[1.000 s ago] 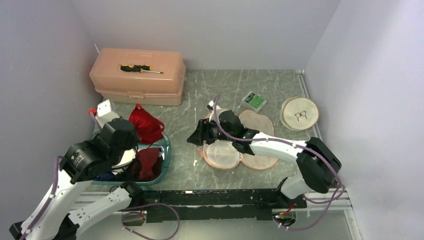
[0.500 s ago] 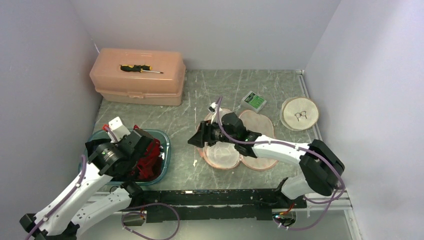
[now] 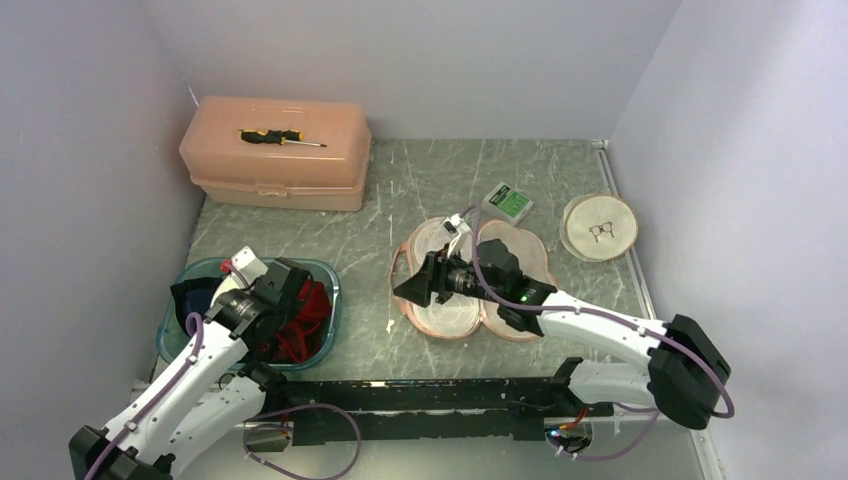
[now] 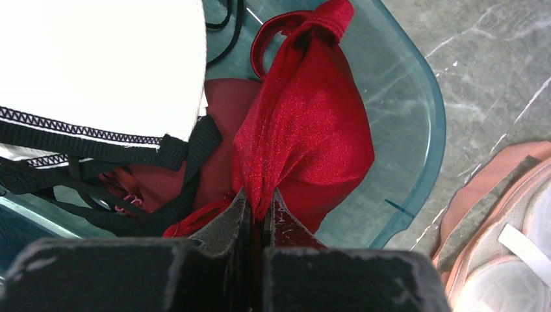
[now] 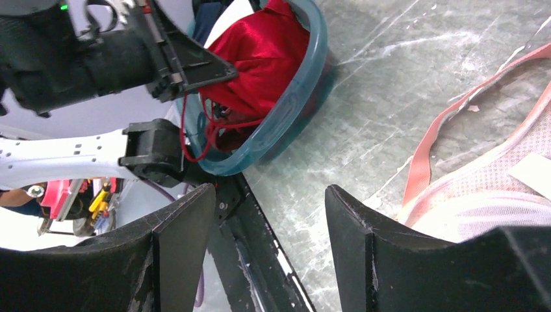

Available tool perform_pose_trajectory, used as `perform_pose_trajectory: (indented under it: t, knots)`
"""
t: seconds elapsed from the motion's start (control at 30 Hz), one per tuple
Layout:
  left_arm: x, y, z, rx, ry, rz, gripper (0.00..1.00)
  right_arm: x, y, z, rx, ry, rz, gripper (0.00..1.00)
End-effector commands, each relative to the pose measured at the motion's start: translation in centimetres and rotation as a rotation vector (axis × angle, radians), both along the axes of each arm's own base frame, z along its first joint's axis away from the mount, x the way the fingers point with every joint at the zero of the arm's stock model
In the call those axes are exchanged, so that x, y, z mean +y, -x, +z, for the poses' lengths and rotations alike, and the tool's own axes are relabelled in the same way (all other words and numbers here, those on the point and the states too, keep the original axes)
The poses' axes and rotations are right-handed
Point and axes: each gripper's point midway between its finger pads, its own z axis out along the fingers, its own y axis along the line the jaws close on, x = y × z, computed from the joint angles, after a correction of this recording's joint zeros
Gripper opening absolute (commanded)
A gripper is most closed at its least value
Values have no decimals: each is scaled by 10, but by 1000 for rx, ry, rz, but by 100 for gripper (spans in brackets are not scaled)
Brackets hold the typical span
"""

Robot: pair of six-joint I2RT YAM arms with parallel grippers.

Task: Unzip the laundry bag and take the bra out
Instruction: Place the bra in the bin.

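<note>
The bright red bra (image 4: 305,130) hangs bunched inside the teal tub (image 4: 429,130), one thin strap looping at its top. My left gripper (image 4: 256,198) is shut on a fold of the bra, with red fabric pinched between the fingers. From above, the left gripper (image 3: 283,318) sits low in the tub (image 3: 330,290) with the bra (image 3: 312,305). The peach mesh laundry bag (image 3: 450,318) lies flat at mid-table. Over the bag's left edge my right gripper (image 3: 405,283) stands open and empty. Its wrist view shows the gripper (image 5: 269,195), the bag (image 5: 494,188) and the bra (image 5: 260,55).
A white garment with black trim (image 4: 97,65) also lies in the tub. A peach toolbox (image 3: 275,165) with a screwdriver (image 3: 283,137) stands at the back left. A green box (image 3: 507,202) and a round pad with glasses (image 3: 598,226) lie back right. Walls close both sides.
My left gripper has come down and toward the near edge with the bra, from above the tub's back rim into the tub. The right gripper has shifted slightly right and nearer.
</note>
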Motion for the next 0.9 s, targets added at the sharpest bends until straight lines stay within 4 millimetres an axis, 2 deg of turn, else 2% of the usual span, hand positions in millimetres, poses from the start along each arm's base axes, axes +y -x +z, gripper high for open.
perform_pose_trajectory:
  t: [0.0, 0.13, 0.23, 0.3, 0.4, 0.47, 0.53, 0.73, 0.8, 0.87]
  knots:
    - [-1, -6, -8, -15, 62, 58, 3, -11, 7, 15, -48, -29, -11, 67]
    - [13, 3, -29, 88, 37, 157, 5, -18, 9, 16, -57, -28, -26, 68]
    - [11, 5, -34, 129, 55, 174, 19, -22, 11, 15, -64, -20, -31, 68]
    - [8, 2, -26, 110, 67, 153, 32, -25, 11, 17, -75, -18, -37, 68]
    - [7, -1, 0, 51, 84, 120, 74, -28, 10, 19, -88, -7, -47, 69]
    - [8, -1, 22, 14, 85, 98, 88, -32, 8, 19, -97, 10, -64, 70]
    - [14, 3, 44, -3, 64, 97, 93, -34, 7, 23, -114, 14, -70, 70]
    - [26, 16, 102, -57, 26, 58, 93, -38, 6, 32, -153, 17, -76, 70]
    - [7, 5, 120, -113, 79, -67, 89, -38, 6, 33, -161, 17, -79, 70]
    - [-37, -13, 133, -179, 209, -263, 81, -38, 5, 31, -161, 25, -80, 70]
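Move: The left hand, already holding the red bra, hangs over the right part of the bin, whose middle lies about 8 cm to its left, 2 cm back and 7 cm below. Beneath it the maroon cloth sits roughly 4 cm back, 1 cm right and 8 cm down; the white cloth is some 11 cm left and 1 cm ahead, 6 cm lower. From the right hand the bin is around 39 cm left, 4 cm back and 13 cm below. Left hand lowers the bra 3 cm, releases it, rises about 15 cm; right hand drifts 4 cm right. ##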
